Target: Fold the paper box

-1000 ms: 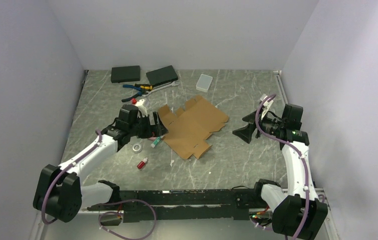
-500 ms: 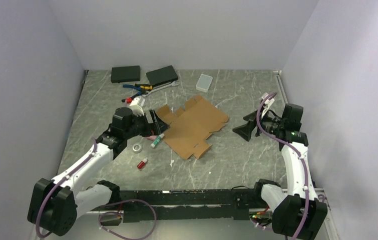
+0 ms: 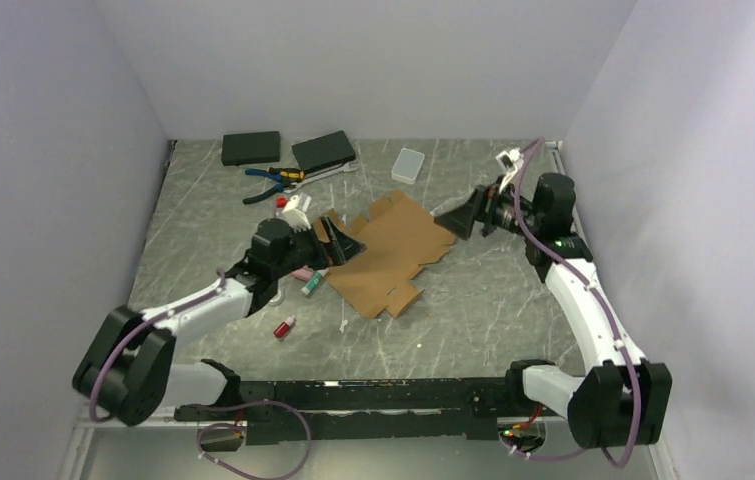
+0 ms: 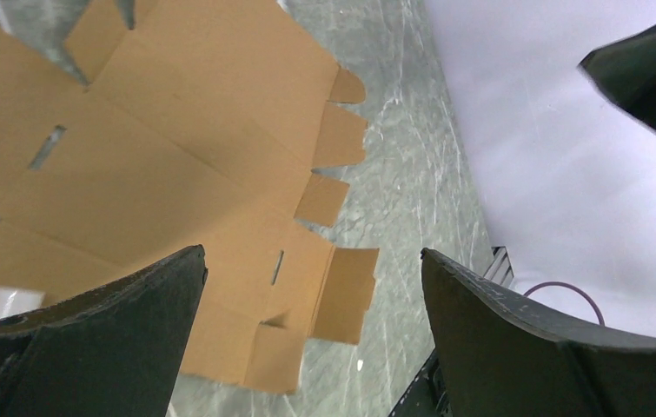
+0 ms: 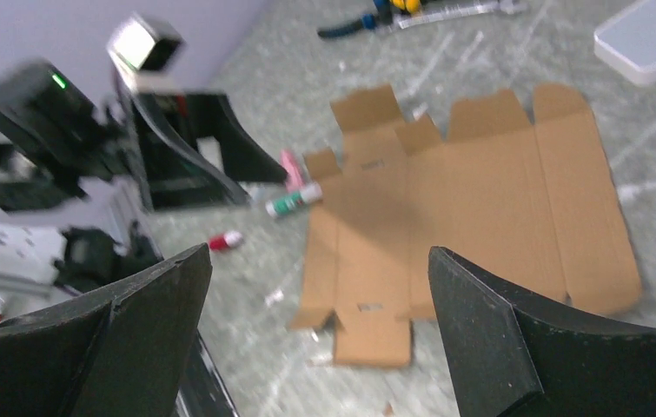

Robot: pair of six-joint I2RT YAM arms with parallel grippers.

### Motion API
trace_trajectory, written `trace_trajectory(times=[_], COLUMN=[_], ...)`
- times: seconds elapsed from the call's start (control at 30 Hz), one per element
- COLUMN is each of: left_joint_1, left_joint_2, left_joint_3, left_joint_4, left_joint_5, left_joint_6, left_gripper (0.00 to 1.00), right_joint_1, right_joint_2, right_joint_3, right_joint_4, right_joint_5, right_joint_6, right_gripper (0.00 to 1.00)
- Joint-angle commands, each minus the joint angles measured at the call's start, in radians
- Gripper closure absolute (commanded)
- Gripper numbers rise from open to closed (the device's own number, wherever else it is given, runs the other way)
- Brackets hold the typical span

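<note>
The paper box [image 3: 390, 255] lies flat and unfolded on the grey marble table, a brown die-cut sheet with flaps and tabs. My left gripper [image 3: 343, 243] hovers open at the sheet's left edge. In the left wrist view the sheet [image 4: 159, 165] spreads below and beyond the open left gripper [image 4: 311, 256], nothing between the fingers. My right gripper [image 3: 450, 222] is open at the sheet's far right corner, pointing left. The right wrist view looks across the sheet [image 5: 472, 217] past the open right gripper [image 5: 320, 252], with the left arm [image 5: 176, 148] beyond.
Two flat black boxes [image 3: 251, 148] [image 3: 323, 150] and a translucent white case [image 3: 407, 165] sit at the back. Pliers [image 3: 273, 180] lie near them. A small red bottle [image 3: 284, 327] and a green-capped tube [image 3: 314, 282] rest left of the sheet. Walls close in on three sides.
My left gripper has moved right to the sheet's left edge. My right arm has swung away from me and leftward to the sheet's far right corner. The sheet has not moved.
</note>
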Motion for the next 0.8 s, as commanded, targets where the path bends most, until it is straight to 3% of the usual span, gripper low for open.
trace_trajectory(times=[0.0, 0.13, 0.43, 0.6, 0.77], left_joint_1=[-0.066, -0.132, -0.266, -0.307, -0.309], left_joint_2=[0.126, 0.245, 0.407, 0.482, 0.495], left_joint_3=[0.093, 0.178, 0.280, 0.331, 0.376], left_joint_4=[0.244, 0.327, 0.487, 0.540, 0.493], left_joint_5=[-0.088, -0.156, -0.274, -0.257, -0.200], left_joint_6=[-0.066, -0.095, -0.103, -0.103, -0.084], left_gripper=[0.00, 0.00, 0.00, 0.00, 0.00], right_joint_1=[0.076, 0.133, 0.195, 0.208, 0.208], right_joint_2=[0.066, 0.119, 0.125, 0.117, 0.102], right_joint_3=[0.105, 0.115, 0.053, 0.034, 0.031], right_joint_4=[0.326, 0.492, 0.667, 0.662, 0.664], right_joint_5=[0.143, 0.143, 0.143, 0.143, 0.143], right_joint_6=[0.363, 0.363, 0.363, 0.363, 0.363], right_gripper=[0.00, 0.00, 0.00, 0.00, 0.00])
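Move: The flattened paper box lies with its middle about 7 cm ahead of the left hand, 8 cm to its right and 16 cm below. A green tube lies about level with the left hand, 9 cm to its left; a pink bottle is 3 cm ahead and 13 cm left. From the right hand the paper box's middle is some 7 cm ahead, 13 cm left and 25 cm below, and a white plastic case sits roughly 33 cm ahead and 7 cm left. Heading for the right corner of the paper box, the left hand sweeps right across above the cardboard, about 15 cm, drifting slightly forward and up. The right hand climbs while carrying left, each about 7 cm, with a little forward, so the two grippers draw close together. Both stay wide open, their fingers tilting up some 15 degrees, and touch nothing. ##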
